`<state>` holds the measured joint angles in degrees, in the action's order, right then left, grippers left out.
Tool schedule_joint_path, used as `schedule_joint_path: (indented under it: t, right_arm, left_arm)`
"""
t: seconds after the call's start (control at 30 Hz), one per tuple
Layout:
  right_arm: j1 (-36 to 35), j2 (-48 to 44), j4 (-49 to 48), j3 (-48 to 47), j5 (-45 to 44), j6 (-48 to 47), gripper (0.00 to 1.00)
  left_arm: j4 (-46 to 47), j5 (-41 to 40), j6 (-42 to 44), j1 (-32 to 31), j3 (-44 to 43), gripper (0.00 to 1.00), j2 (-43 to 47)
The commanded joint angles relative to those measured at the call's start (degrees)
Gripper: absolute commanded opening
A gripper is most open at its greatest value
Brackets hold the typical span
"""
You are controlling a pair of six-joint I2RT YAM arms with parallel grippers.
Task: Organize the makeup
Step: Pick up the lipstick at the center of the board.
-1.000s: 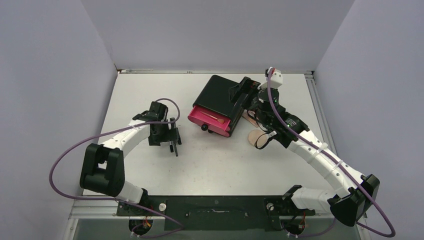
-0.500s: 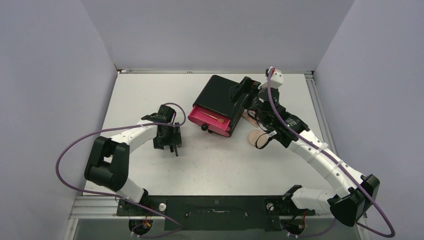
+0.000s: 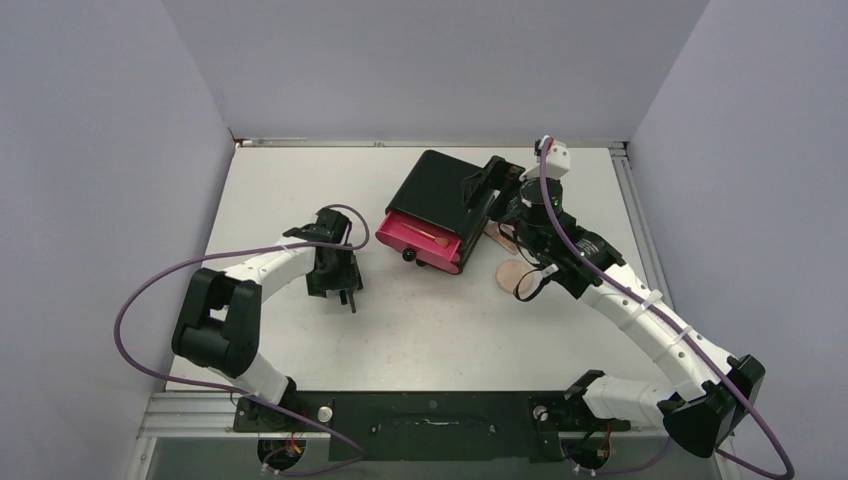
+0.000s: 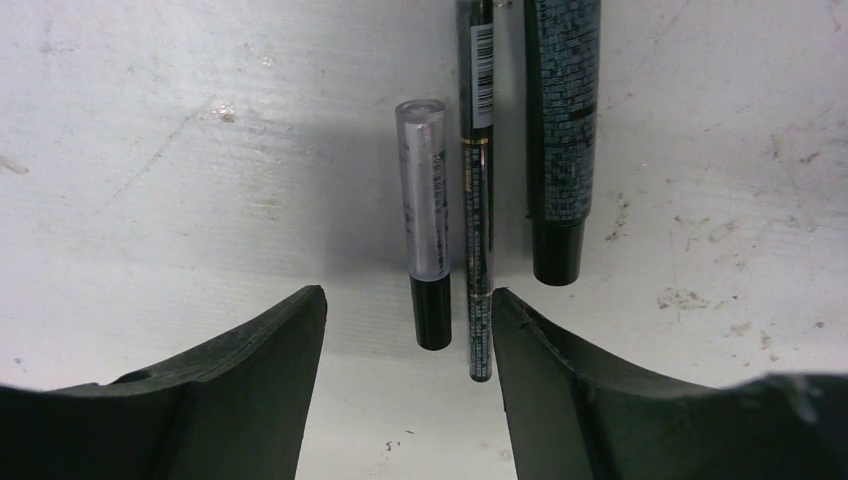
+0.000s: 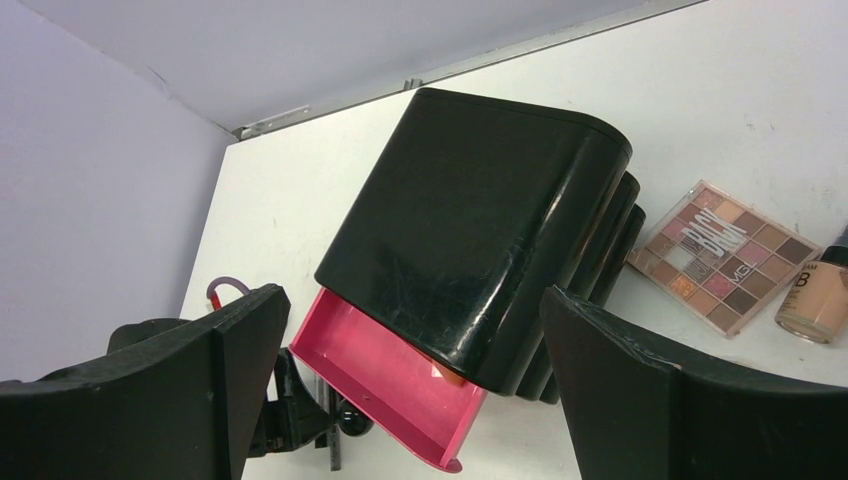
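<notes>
In the left wrist view my left gripper (image 4: 410,330) is open and low over the table. Between its fingers lie a silver tube with a black cap (image 4: 430,225) and a thin black pencil (image 4: 478,200), whose end is close to the right finger (image 4: 560,390). A thicker black tube (image 4: 560,130) lies just outside that finger. My right gripper (image 5: 415,330) stands wide open above the black cabinet (image 5: 470,230), holding nothing. The cabinet's pink drawer (image 3: 420,240) is pulled out with an orange-handled brush (image 3: 428,235) in it. An eyeshadow palette (image 5: 725,255), a tan tube (image 5: 815,300) and a peach disc (image 3: 512,272) lie right of the cabinet.
The drawer's round black knob (image 3: 409,256) sticks out toward the left gripper (image 3: 340,280). Grey walls close in the table (image 3: 290,190) on the left, back and right. The right arm reaches over the peach disc.
The left gripper has shifted slightly lower over the pencils, and its jaws have narrowed. The right arm has hardly moved.
</notes>
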<state>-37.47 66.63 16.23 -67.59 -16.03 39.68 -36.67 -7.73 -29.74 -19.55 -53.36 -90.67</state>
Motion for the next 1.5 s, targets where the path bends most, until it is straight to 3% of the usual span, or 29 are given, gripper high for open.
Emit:
schedule_joint_path:
  t: [0.0, 0.2, 0.53, 1.0, 1.23, 1.47]
  right_arm:
    - [0.4, -1.7, -0.2, -1.9, -0.3, -0.4, 0.95]
    - [0.4, -1.9, -0.2, -1.7, -0.5, -0.5, 0.95]
    - [0.5, -1.5, -0.1, -1.5, -0.5, -0.6, 0.96]
    - [0.6, -1.3, 0.4, -1.8, 0.1, -0.8, 0.95]
    - [0.6, -1.2, 0.5, -1.8, 0.4, -0.7, 0.95]
    - [0.5, -0.9, 0.6, -2.1, 0.8, -0.7, 0.95]
  left_arm:
    - [0.9, -0.3, -1.3, 1.1, -1.2, 0.56, 0.9]
    - [3.2, 1.9, -2.3, 3.5, 1.1, 0.45, 2.1]
    - [3.4, 1.7, -1.9, 3.2, 0.3, 0.41, -1.0]
    - [3.1, 2.2, -1.5, 2.8, 0.8, 0.18, 0.8]
    - [2.4, 2.8, -1.1, 2.8, 0.5, 0.00, 1.4]
    - [2.9, 5.9, 0.9, 2.8, 0.5, 0.00, 5.7]
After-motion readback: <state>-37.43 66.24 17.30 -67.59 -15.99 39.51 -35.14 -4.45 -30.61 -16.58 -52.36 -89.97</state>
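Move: The lipstick's middle lies about 2 cm ahead of the left hand, practically in line sideways, and 2 cm below. The eyeliner pencil runs close beside it, about 3 cm ahead and 2 cm right of the hand; the black tube is some 6 cm ahead and 4 cm right. From the idle right hand the lipstick is roughly 25 cm left, 3 cm back and 31 cm below. The left hand shifts 1 cm left, sinks 1 cm, pinches the lipstick near its cap, then eases up slightly. ##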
